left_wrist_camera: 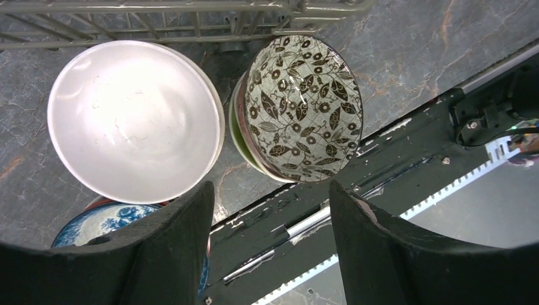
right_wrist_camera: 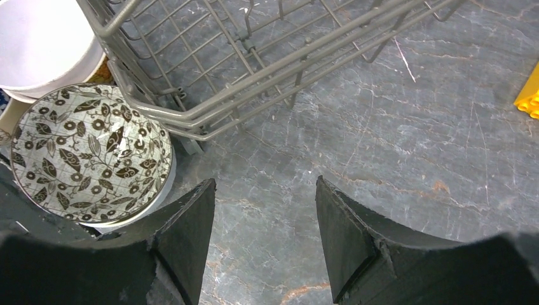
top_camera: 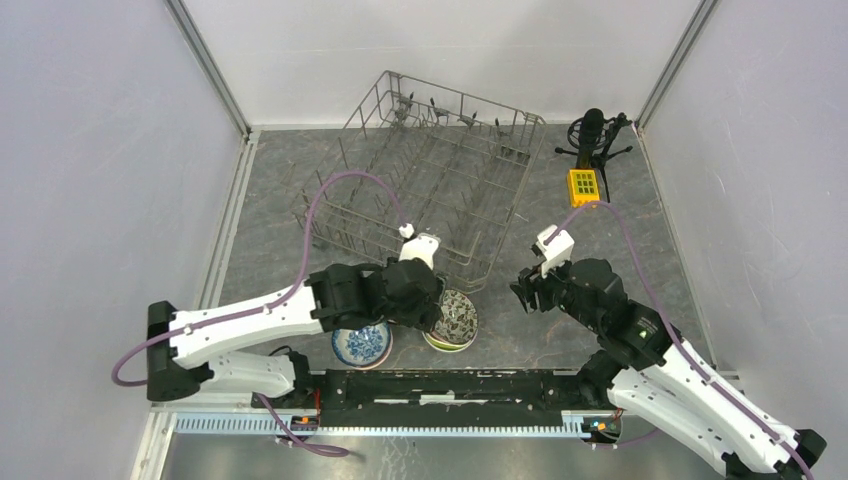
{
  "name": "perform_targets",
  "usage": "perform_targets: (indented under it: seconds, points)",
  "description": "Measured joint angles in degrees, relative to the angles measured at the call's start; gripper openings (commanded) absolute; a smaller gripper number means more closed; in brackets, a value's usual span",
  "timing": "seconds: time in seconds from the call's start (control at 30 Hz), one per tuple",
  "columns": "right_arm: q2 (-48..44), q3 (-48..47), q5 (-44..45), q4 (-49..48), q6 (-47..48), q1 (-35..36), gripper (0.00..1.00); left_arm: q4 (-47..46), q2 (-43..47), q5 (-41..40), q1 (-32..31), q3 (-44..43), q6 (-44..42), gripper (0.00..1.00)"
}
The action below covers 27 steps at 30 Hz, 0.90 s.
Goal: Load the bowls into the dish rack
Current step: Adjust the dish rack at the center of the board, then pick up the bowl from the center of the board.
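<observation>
The dish rack [top_camera: 440, 170] is a grey wire basket at the back middle, with no bowl in it. Bowls stand in a cluster by the table's near edge: a white bowl [left_wrist_camera: 133, 121], a black-and-white leaf-patterned bowl [left_wrist_camera: 302, 108] stacked on a lime green bowl [left_wrist_camera: 238, 130], and a blue-and-white bowl [left_wrist_camera: 105, 222]. My left gripper [left_wrist_camera: 270, 190] hovers open over this cluster with nothing between its fingers. Right of the patterned bowl [right_wrist_camera: 89, 152], my right gripper [right_wrist_camera: 266, 184] stands open above bare table, near the rack's front corner [right_wrist_camera: 191, 127].
A black microphone on a small tripod [top_camera: 592, 140] and a yellow block [top_camera: 583, 186] sit at the back right. A black rail [top_camera: 450, 385] runs along the near edge just in front of the bowls. White walls close in the sides and back.
</observation>
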<state>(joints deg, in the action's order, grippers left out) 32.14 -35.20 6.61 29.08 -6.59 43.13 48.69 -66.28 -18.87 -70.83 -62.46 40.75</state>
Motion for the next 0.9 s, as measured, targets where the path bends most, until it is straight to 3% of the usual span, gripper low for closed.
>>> perform_targets:
  seconds: [0.43, 0.9]
  points:
    - [-4.3, 4.7, 2.0, -0.3, -1.1, 0.0, 0.63, 2.4, -11.2, -4.0, -2.4, -4.2, 6.0, 0.55]
    - [-6.7, 5.1, 1.0, -1.6, -1.3, 0.0, 0.63, 3.5, -18.0, -6.5, -2.8, -5.6, 8.0, 0.47]
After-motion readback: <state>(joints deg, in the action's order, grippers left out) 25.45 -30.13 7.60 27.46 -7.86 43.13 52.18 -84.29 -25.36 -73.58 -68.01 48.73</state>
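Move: The black-and-white patterned bowl, top of its stack, lies about 8 cm to the left hand's right, 3 cm ahead and roughly 10 cm below. From that bowl, the white bowls stand some 12 cm to the left and 5 cm farther out, the blue bowl about 21 cm left and 4 cm nearer, the dish rack's near corner 7 cm farther out and 4 cm right. From the right hand the patterned bowl is some 17 cm left, 3 cm back and 10 cm below. Down towards the near-left rim of the patterned bowl, the left hand sinks about 5.5 cm while easing a couple of centimetres to the right, its wrist tilting some 15 degrees so the fingers point more steeply down. The fingers narrow from about three quarters open to half, ending close to the rim; contact can't be seen. ##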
